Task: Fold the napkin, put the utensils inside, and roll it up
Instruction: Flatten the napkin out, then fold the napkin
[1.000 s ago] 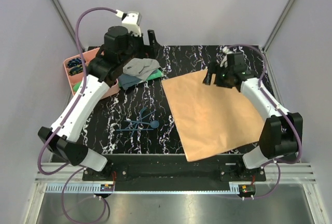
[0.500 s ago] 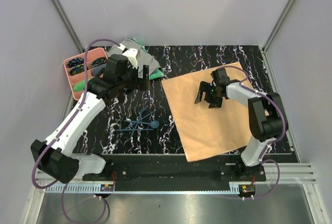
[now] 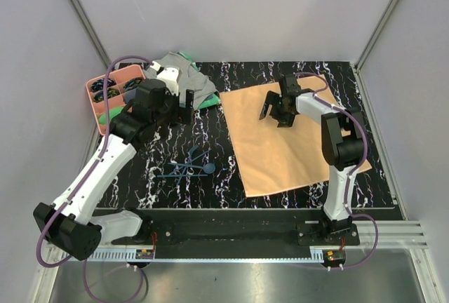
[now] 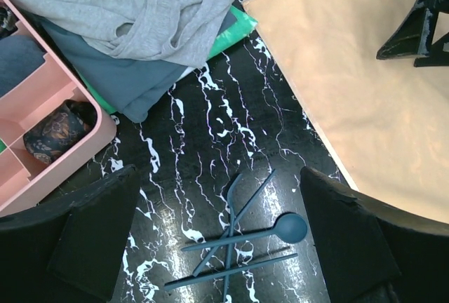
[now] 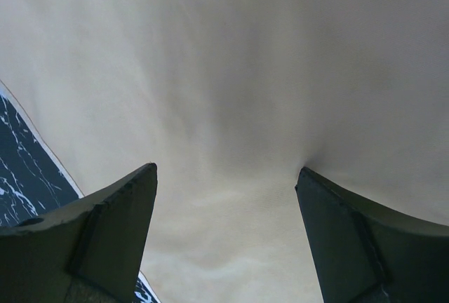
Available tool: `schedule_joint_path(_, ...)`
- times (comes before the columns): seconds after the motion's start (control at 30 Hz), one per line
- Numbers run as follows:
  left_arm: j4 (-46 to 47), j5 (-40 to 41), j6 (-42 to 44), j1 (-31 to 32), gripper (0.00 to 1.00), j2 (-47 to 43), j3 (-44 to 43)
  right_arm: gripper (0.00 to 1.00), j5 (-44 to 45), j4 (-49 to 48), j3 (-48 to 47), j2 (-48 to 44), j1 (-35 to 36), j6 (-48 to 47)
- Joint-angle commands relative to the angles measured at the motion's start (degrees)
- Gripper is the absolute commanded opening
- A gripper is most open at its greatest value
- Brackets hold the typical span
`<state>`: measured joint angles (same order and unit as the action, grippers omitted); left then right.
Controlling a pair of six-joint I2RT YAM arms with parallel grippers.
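Observation:
The peach-orange napkin (image 3: 295,142) lies flat on the right half of the black marbled table. In the right wrist view the napkin (image 5: 231,71) fills the frame. My right gripper (image 3: 275,115) stands open on its left part, and one fingertip (image 5: 309,177) dents the cloth in the right wrist view, where that gripper (image 5: 226,170) holds nothing. The dark blue utensils (image 3: 189,166) lie crossed in a small heap left of the napkin. In the left wrist view my left gripper (image 4: 219,177) hangs open above the utensils (image 4: 242,236), apart from them.
A pink tray (image 3: 105,99) with small dark items sits at the far left. A grey cloth (image 3: 184,82) is piled over a green cloth (image 3: 207,101) beside it. In the left wrist view the grey cloth (image 4: 140,8) lies over a blue-grey one (image 4: 119,82).
My right gripper moved down and slightly left onto the napkin, and the napkin shifted slightly. My left arm drew back from the cloth pile toward the utensils.

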<state>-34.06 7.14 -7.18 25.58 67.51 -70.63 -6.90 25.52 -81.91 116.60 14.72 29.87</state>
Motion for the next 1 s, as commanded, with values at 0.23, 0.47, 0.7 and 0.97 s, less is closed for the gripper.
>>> schedule_joint_path(0.23,3.3,1.48,0.59,-0.45,0.99,-1.5,0.49,0.86,3.27,5.33,-10.48,0.51,1.71,-10.06)
schedule_joint_path(0.47,3.39,1.83,0.24,-0.36,0.99,-1.24,0.67,0.8,7.69,6.39,4.02,-16.3,15.23,-17.83)
schedule_joint_path(0.7,3.39,2.7,0.15,-0.53,0.99,-0.97,0.76,0.58,10.41,7.26,13.0,-19.74,30.61,-16.07)
schedule_joint_path(0.97,3.83,4.64,-0.64,-0.62,0.99,-1.41,1.28,0.5,15.24,8.32,15.2,-17.11,41.43,-11.15)
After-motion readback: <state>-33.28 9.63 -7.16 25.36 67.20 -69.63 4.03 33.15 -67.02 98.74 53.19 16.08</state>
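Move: The right hand is down on the napkin. The near-left napkin corner it goes for next lies about 27 cm back and 12 cm to its left, about 1 cm lower. The spoon bowl lies about 20 cm back and 22 cm left of this hand, the crossed utensils equally far back and roughly 30 cm left. From the raised left hand, the napkin corner is about 17 cm back, 19 cm right and 24 cm below. Fingertips still resting on the cloth, the right hand pushes the napkin forward another 3.5 cm, then lifts off and arcs back and left, some 25 cm back and 13 cm left, rising then sinking towards the near-left napkin corner. On the way it turns about 45 degrees counter-clockwise and narrows its wide-open fingers to about half, ending just above the corner. ##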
